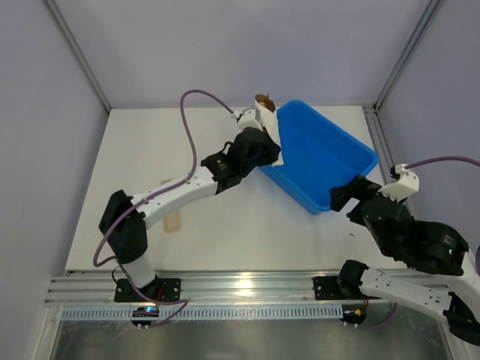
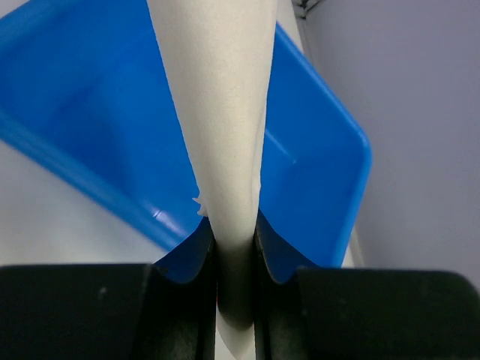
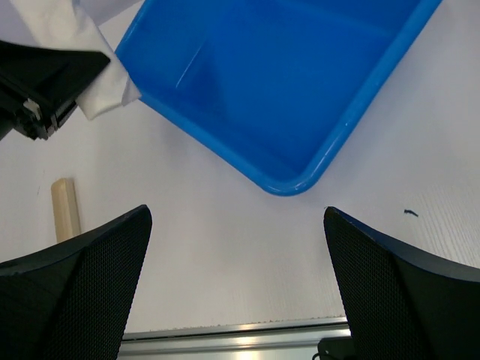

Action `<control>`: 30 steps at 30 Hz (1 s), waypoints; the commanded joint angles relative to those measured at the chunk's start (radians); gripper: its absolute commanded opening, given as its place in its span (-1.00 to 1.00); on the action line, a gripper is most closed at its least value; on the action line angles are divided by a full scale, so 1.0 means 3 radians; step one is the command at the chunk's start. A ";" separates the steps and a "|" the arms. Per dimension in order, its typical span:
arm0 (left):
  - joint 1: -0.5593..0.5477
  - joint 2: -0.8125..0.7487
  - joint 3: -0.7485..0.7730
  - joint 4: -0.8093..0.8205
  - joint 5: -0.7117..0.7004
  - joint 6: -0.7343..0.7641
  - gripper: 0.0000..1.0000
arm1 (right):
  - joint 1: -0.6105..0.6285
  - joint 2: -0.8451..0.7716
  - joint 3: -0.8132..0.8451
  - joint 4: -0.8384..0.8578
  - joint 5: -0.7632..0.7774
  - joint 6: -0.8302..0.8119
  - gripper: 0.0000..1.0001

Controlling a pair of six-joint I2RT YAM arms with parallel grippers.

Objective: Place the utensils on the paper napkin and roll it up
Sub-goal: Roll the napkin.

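My left gripper [image 1: 271, 148] [image 2: 236, 234] is shut on the paper napkin [image 1: 268, 126] [image 2: 221, 112], which is rolled into a long white tube. The roll stands tilted at the left rim of a blue bin [image 1: 322, 154], its lower end hanging below the fingers. A gold-brown tip of the utensils [image 1: 262, 99] pokes out of the roll's far end; the rest of them is hidden inside. In the right wrist view the napkin [image 3: 94, 64] shows at the top left. My right gripper [image 1: 351, 196] [image 3: 236, 225] hangs open over bare table by the bin's near corner, holding nothing.
The blue bin [image 2: 82, 105] [image 3: 285, 75] lies at the back right and looks empty where its inside shows. A tan cylinder [image 1: 173, 221] [image 3: 65, 208] lies on the table by the left arm. A metal rail [image 1: 240, 285] runs along the near edge.
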 commanded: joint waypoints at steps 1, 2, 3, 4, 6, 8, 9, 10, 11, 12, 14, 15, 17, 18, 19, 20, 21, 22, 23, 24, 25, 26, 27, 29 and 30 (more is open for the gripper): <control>-0.0120 0.0441 0.0730 0.0118 -0.0717 -0.0526 -1.00 | -0.0004 0.0163 0.0242 -0.0556 0.0076 0.0700 0.99; -0.0130 0.0534 0.0974 0.0062 -0.0748 -0.0614 -1.00 | -0.0004 0.0270 0.0340 -0.0820 0.0076 0.0777 0.99; -0.0135 0.0616 0.1037 0.0097 -0.0779 -0.0716 -1.00 | -0.0004 0.0306 0.0437 -0.0924 0.0091 0.0803 0.99; -0.0135 0.0683 0.1078 0.0153 -0.0815 -0.0929 -1.00 | -0.0004 0.0332 0.0539 -0.1027 0.0111 0.0814 0.99; -0.0135 0.0862 0.1216 0.0235 -0.0896 -0.1089 -1.00 | -0.0009 0.0302 0.0770 -0.1181 0.0188 0.0794 0.99; -0.0140 0.1020 0.1309 0.0199 -0.1024 -0.1376 -1.00 | -0.0014 0.0241 0.0867 -0.1186 0.0198 0.0814 0.97; -0.0140 0.1061 0.1319 0.0295 -0.1060 -0.1457 -1.00 | -0.0009 0.0205 0.0893 -0.1186 0.0203 0.0814 0.95; -0.0140 0.1097 0.1334 0.0296 -0.1086 -0.1565 -1.00 | -0.0009 0.0204 0.0908 -0.1191 0.0208 0.0788 0.91; -0.0145 0.1138 0.1360 0.0286 -0.1132 -0.1758 -1.00 | -0.0009 0.0199 0.0924 -0.1196 0.0208 0.0793 0.89; -0.0155 0.1250 0.1446 0.0276 -0.1147 -0.1811 -1.00 | -0.0019 0.0204 0.0919 -0.1191 0.0224 0.0808 0.89; -0.0171 0.1363 0.1483 0.0373 -0.1153 -0.1877 -1.00 | -0.0019 0.0230 0.0914 -0.1186 0.0290 0.0870 0.88; -0.0176 0.1414 0.1488 0.0383 -0.1153 -0.2060 -1.00 | -0.0014 0.0250 0.0939 -0.1186 0.0341 0.0875 0.89; -0.0222 0.1578 0.1529 0.0618 -0.1198 -0.2138 -1.00 | -0.0014 0.0327 0.1087 -0.1171 0.0454 0.0819 0.89; -0.0237 0.1644 0.1590 0.0624 -0.1244 -0.2154 -1.00 | -0.0014 0.0342 0.1128 -0.1166 0.0489 0.0773 0.89; -0.0258 0.1771 0.1732 0.0674 -0.1300 -0.2113 -1.00 | -0.0019 0.0358 0.1174 -0.1161 0.0550 0.0737 0.89; -0.0298 0.1833 0.1809 0.0624 -0.1341 -0.2118 -1.00 | -0.0019 0.0348 0.1185 -0.1150 0.0566 0.0686 0.89; -0.0314 0.1900 0.1896 0.0593 -0.1377 -0.2158 -1.00 | -0.0019 0.0338 0.1200 -0.1140 0.0577 0.0650 0.89; -0.0339 0.2012 0.1968 0.0583 -0.1418 -0.2189 -1.00 | -0.0019 0.0322 0.1225 -0.1125 0.0572 0.0620 0.89; -0.0365 0.2063 0.2110 0.0517 -0.1454 -0.2235 -1.00 | -0.0014 0.0307 0.1246 -0.1140 0.0572 0.0614 0.89; -0.0421 0.2125 0.2198 0.0496 -0.1464 -0.2246 -1.00 | -0.0019 0.0297 0.1256 -0.1150 0.0577 0.0609 0.89; -0.0442 0.2257 0.2295 0.0460 -0.1480 -0.2236 -1.00 | -0.0019 0.0291 0.1287 -0.1181 0.0587 0.0594 0.89; -0.0467 0.2339 0.2493 0.0425 -0.1485 -0.2205 -1.00 | -0.0014 0.0276 0.1307 -0.1176 0.0612 0.0533 0.89; -0.0498 0.2421 0.2612 0.0374 -0.1480 -0.2215 -1.00 | -0.0014 0.0276 0.1328 -0.1176 0.0628 0.0507 0.89; -0.0518 0.2630 0.2816 0.0256 -0.1429 -0.2317 -1.00 | -0.0019 0.0235 0.1374 -0.1181 0.0668 0.0476 0.89; -0.0524 0.2677 0.2838 0.0276 -0.1424 -0.2327 -1.00 | -0.0014 0.0225 0.1379 -0.1181 0.0669 0.0456 0.89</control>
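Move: The left hand still pinches the napkin roll near its near end; the spoon heads stick out about 13 cm ahead, 4 cm left and slightly above. The blue bin, where the roll is going, has its middle roughly 12 cm ahead, 13 cm right and 20 cm below. From the empty right hand the bin is some 30 cm ahead, 7 cm left and 25 cm below. Left hand carries the roll about 17 cm right, forward, then down over the bin; the right hand rises. ##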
